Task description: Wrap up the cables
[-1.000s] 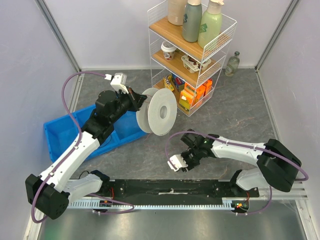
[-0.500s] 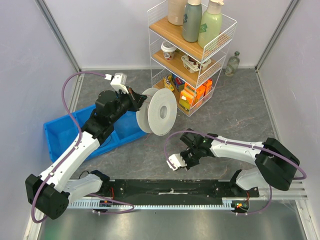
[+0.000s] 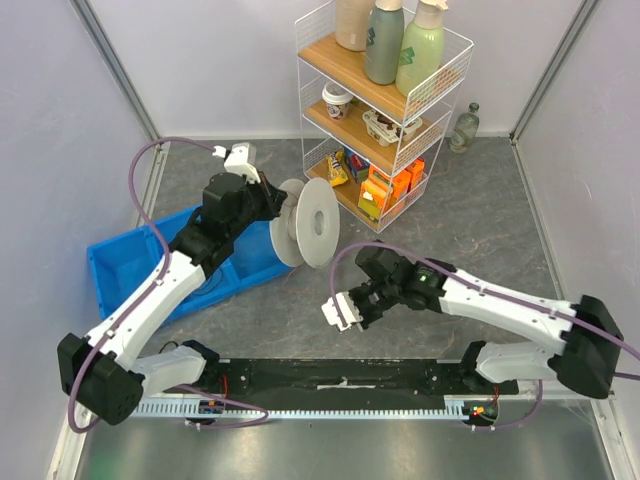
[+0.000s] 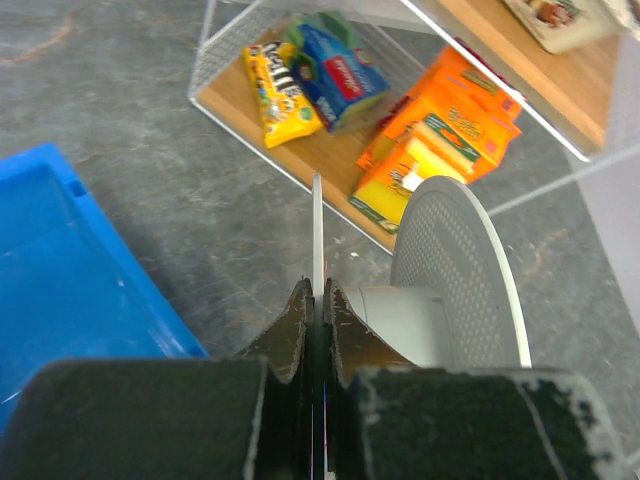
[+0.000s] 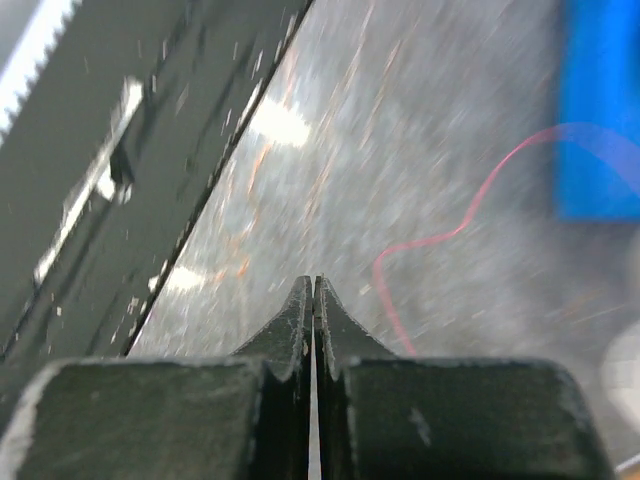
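A white spool point(image 3: 312, 222) is held upright above the table, and my left gripper point(image 3: 278, 200) is shut on its near flange. In the left wrist view that thin flange point(image 4: 317, 225) runs edge-on into the gripper point(image 4: 317, 292), with the perforated far flange point(image 4: 455, 270) to the right. My right gripper point(image 3: 350, 304) hangs low over the grey table, about midway across, with its jaws shut. In the right wrist view a thin red cable point(image 5: 440, 236) lies on the table and curves under the right finger of the gripper point(image 5: 314, 285). Nothing shows between the jaws.
A blue bin point(image 3: 120, 265) sits under the left arm. A wire rack point(image 3: 385, 120) with bottles and snack packs stands behind the spool, and a small glass bottle point(image 3: 465, 128) stands beside it. A black rail point(image 3: 340, 378) runs along the near edge.
The right gripper has shut and slid left toward the blue bin. The left arm has turned the spool, so it now shows more edge-on.
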Controlling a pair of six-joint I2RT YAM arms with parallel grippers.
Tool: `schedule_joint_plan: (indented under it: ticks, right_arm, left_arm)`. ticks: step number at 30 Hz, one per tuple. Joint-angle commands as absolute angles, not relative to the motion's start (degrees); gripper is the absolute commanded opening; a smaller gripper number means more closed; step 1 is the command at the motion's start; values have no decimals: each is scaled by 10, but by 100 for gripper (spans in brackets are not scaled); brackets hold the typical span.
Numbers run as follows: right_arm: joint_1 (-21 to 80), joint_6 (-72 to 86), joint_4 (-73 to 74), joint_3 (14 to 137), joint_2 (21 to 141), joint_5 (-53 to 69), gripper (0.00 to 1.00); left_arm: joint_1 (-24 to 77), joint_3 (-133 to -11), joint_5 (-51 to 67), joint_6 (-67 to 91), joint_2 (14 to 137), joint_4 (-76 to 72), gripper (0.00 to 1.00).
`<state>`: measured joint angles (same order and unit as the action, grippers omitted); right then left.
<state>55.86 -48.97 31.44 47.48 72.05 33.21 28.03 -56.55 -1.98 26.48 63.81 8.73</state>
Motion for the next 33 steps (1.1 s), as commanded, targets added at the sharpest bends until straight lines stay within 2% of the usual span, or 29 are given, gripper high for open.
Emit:
schedule_joint_plan:
  ticks: [1, 8, 20, 28, 33]
  right_arm:
    - [606, -433, 349, 580, 662, 376, 0]
    - [656, -367, 364, 734, 640, 346, 0]
    - [675, -379, 323, 1004, 701, 281, 0]
    - [676, -373, 237, 1057, 712, 215, 0]
    - [676, -408, 185, 1057, 701, 140, 0]
  left_arm:
    - [282, -646, -111, 254, 664, 106, 2]
    - [284, -654, -134, 239, 692, 118, 2]
    - [294, -594, -45, 180, 687, 76, 2]
    - [323, -556, -36, 128, 664, 89, 2]
    - [324, -527, 24, 110, 644, 81, 2]
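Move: The white spool is held by the rim of its left flange in the left hand, its middle about 5 cm to that hand's right, 2 cm ahead and 6 cm lower. The blue bin's middle lies some 20 cm left of the left hand, 7 cm back; the orange boxes 14 cm ahead, 26 cm right. The spool is roughly 22 cm ahead of the right hand, 10 cm left and 10 cm above, the boxes 36 cm ahead, 7 cm right. The spool, still pinched at its flange, is eased a couple of centimetres forward and left, then lowered about 7 cm while drawn back and right, its left side rolling up. The right hand, fingers still shut on the cable, sweeps up some 43 cm and a little left, well above the spool, its down-left fingers swinging to about level. ##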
